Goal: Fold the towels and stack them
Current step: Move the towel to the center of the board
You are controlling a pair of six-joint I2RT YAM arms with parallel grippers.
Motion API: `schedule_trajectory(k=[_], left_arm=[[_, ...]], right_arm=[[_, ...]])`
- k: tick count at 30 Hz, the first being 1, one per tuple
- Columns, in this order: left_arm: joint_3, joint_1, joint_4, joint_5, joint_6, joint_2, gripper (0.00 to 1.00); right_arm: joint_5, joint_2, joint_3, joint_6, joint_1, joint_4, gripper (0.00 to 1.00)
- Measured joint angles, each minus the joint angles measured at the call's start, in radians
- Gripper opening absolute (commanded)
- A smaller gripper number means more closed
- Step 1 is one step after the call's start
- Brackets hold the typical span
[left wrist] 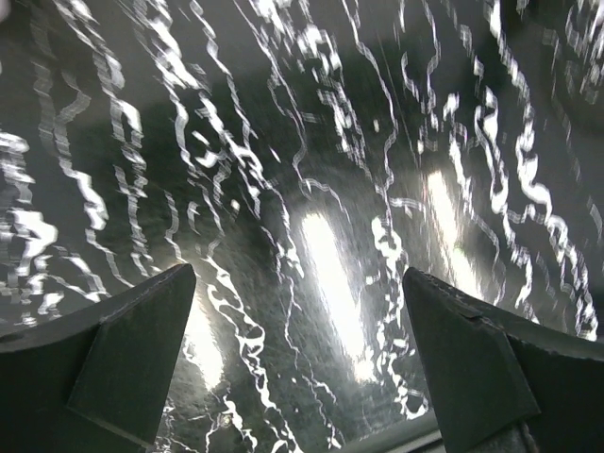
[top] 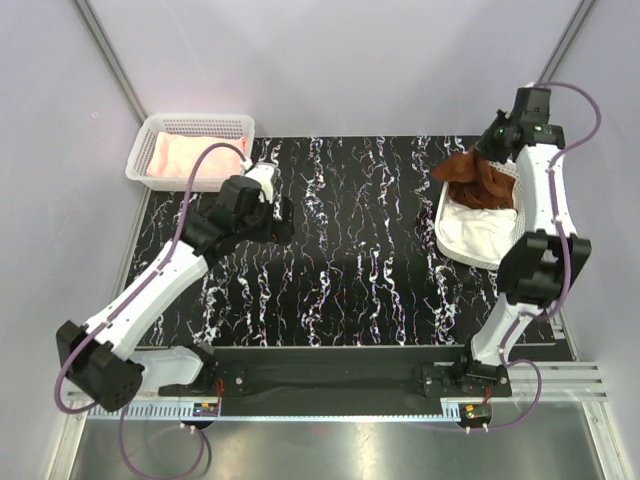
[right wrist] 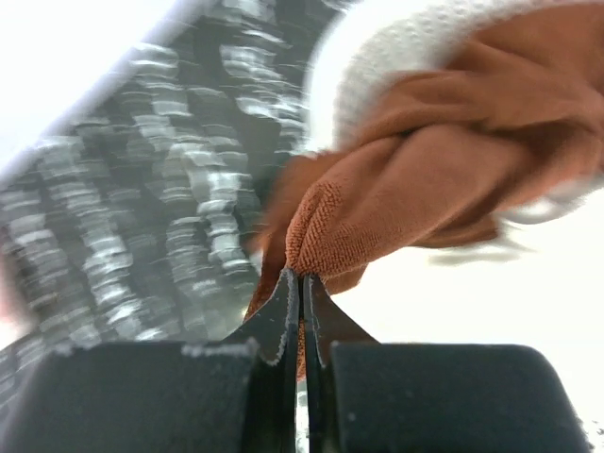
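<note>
A rust-brown towel (top: pixel 482 179) lies bunched at the far end of a white mesh basket (top: pixel 443 230) on the right, on top of a white towel (top: pixel 480 235). My right gripper (top: pixel 492 147) is shut on an edge of the rust-brown towel (right wrist: pixel 415 189); in the right wrist view the jaws pinch the cloth fold with almost no gap. A pale pink towel (top: pixel 180 155) fills a white basket (top: pixel 150 135) at the far left. My left gripper (top: pixel 283 218) hangs open over the black marbled table (left wrist: pixel 311 189), its fingers (left wrist: pixel 113 359) wide apart with nothing between them.
Grey walls enclose the table on three sides. Both baskets sit at the table's far corners. The arm bases stand on a rail (top: pixel 330 380) at the near edge.
</note>
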Motion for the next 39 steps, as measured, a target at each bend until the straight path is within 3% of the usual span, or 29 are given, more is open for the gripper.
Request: schedule_trajectory(k=[6, 11, 15, 22, 29, 35, 39], left_arm=[[0.071, 0.006, -0.034, -0.103, -0.047, -0.078, 0.99], [0.074, 0.031, -0.067, -0.124, -0.078, -0.137, 0.99], [0.038, 0.049, -0.086, -0.124, -0.090, -0.198, 0.99], [0.006, 0.065, -0.100, -0.103, -0.097, -0.280, 0.99], [0.011, 0.097, -0.126, -0.101, -0.117, -0.285, 0.99], [0.016, 0.311, -0.170, -0.073, -0.158, -0.280, 0.98], [-0.006, 0.407, -0.177, -0.046, -0.160, -0.280, 0.98]], right_arm=[[-0.269, -0.192, 0.093, 0.031, 0.050, 0.008, 0.00], [-0.378, -0.278, 0.118, 0.061, 0.267, 0.023, 0.00], [-0.455, -0.332, -0.011, 0.110, 0.406, 0.081, 0.00], [-0.482, -0.345, -0.175, 0.179, 0.469, 0.116, 0.00], [-0.470, -0.251, -0.008, 0.194, 0.628, 0.100, 0.00], [-0.390, -0.224, -0.202, 0.194, 0.883, 0.158, 0.01], [-0.337, -0.102, -0.347, 0.191, 1.032, 0.166, 0.08]])
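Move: The right gripper is already shut on the brown towel above the right basket; the middle of the board lies about 36 cm to its left, some 16 cm back and 20 cm down. The right basket's middle is about 7 cm back from this gripper, with the white towel roughly 12 cm back, both straight below in line sideways. From the left gripper, the board's middle is about 5 cm ahead, 11 cm right and 19 cm down. Keep the right fingers shut on the brown towel and sweep it out of the right basket, about 45 cm left and 28 cm back: climb nearly 20 cm at first, then sink to about 5 cm below the start, turning the wrist some 65 degrees counter-clockwise. Meanwhile raise the open left gripper and take it about 14 cm left, making room. ##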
